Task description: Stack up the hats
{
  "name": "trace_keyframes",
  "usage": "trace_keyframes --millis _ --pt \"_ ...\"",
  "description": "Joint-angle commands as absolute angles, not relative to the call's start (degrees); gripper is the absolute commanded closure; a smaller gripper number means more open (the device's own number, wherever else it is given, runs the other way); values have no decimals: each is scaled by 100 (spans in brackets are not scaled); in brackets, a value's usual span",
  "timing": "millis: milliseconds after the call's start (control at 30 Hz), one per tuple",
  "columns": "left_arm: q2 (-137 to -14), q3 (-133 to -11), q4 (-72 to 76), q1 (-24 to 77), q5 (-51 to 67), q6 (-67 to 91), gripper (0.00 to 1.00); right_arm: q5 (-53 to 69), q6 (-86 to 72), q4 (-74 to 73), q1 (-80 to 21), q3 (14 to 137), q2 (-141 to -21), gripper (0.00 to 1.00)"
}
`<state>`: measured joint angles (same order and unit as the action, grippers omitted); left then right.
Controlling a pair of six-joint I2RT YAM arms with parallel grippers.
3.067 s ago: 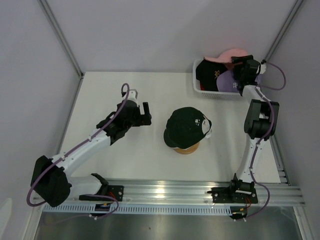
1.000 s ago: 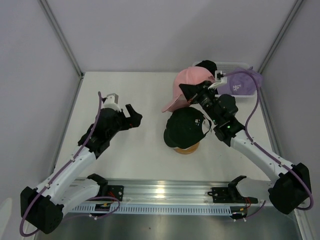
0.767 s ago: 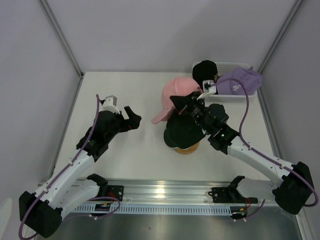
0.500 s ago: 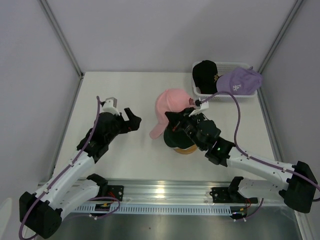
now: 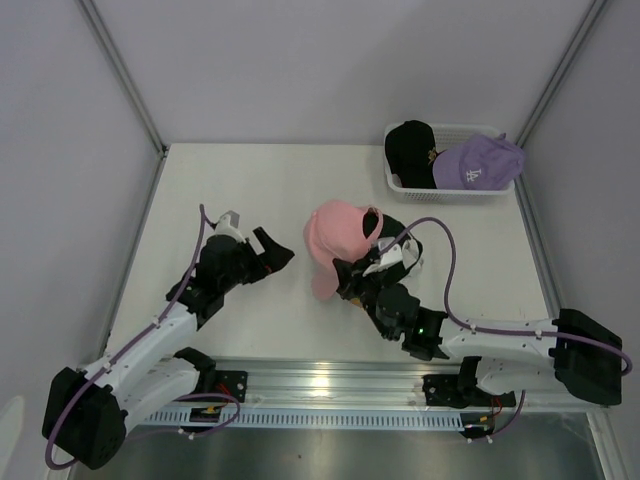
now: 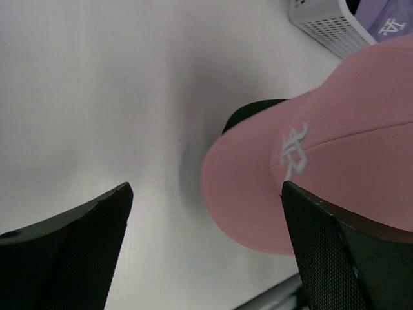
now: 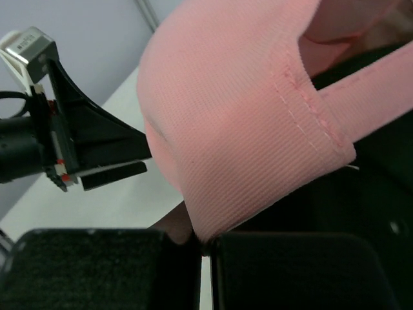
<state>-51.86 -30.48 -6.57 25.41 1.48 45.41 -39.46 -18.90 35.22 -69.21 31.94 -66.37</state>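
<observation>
A pink hat (image 5: pixel 338 232) sits tilted over the left side of the white and dark green hat (image 5: pixel 398 233) in the middle of the table. My right gripper (image 5: pixel 352 272) is shut on the pink hat's (image 7: pixel 239 116) lower edge, the fabric pinched between its pads (image 7: pixel 203 242). The dark green hat (image 7: pixel 361 194) shows just behind that grip. My left gripper (image 5: pixel 276 250) hangs open a little to the left, its fingers wide apart and nothing between them; in its wrist view the pink brim (image 6: pixel 258 200) lies just ahead. A black hat (image 5: pixel 408 150) and a lavender hat (image 5: pixel 475 165) lie in the basket.
The white mesh basket (image 5: pixel 452 191) stands at the back right corner, also in the left wrist view as the basket (image 6: pixel 322 29). The wooden stand under the middle hats is hidden. Grey walls close in the table at the back and both sides.
My right arm has carried the pink hat from near the basket down and left onto the dark green hat. The left gripper has edged toward the front, still open.
</observation>
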Motion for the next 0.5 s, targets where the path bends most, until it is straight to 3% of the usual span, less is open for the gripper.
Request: trace_keyframes --millis 0,100,167,200,300,333,467 --pt "-5229 -2700 278 2479 974 5773 0 -4981 -1503 4788 -7189 2822 -6741 100" --pt "-5230 -2584 430 2479 1187 6125 0 -5132 -1625 5045 -7251 2532 -6636 100" --pt "-5203 -2558 466 2479 1187 6144 1 -5124 -1722 4765 -7251 2540 -6443 88" --pt "-5194 -2549 483 2479 1187 6144 0 -5063 -1844 4607 -7251 2557 -6364 75" --pt "-5177 -2522 738 2479 1239 6039 1 -4940 -2161 3773 -7269 2698 -5943 61" --pt "-5185 -2583 825 2479 1257 5960 0 -4800 -2362 3318 -7277 2733 -5820 51" --pt "-5352 -3110 660 2487 1301 5153 1 -4702 -3030 1822 -7347 2988 -4995 43"
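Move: The pink hat, still pinched by its back edge in the right hand, has its middle about 6 cm ahead, 2 cm left and 5 cm below. The green hat stack it is going onto lies some 5 cm ahead, 6 cm right and 8 cm below that hand; the white basket is about 30 cm ahead, 27 cm right and 18 cm lower. From the open left hand, the pink hat is roughly 13 cm right, 2 cm ahead and 3 cm higher. The pink hat's back edge is lowered about 3 cm at the green stack by the right hand, drifting right; then its fingers open to a bit over half and let go, and it rises by about as much while going on right and back, some 4 cm in all sideways. The open left hand edges about 3 cm right towards the pink crown, dipping, then rising, its left side rolling down some 15 degrees. ##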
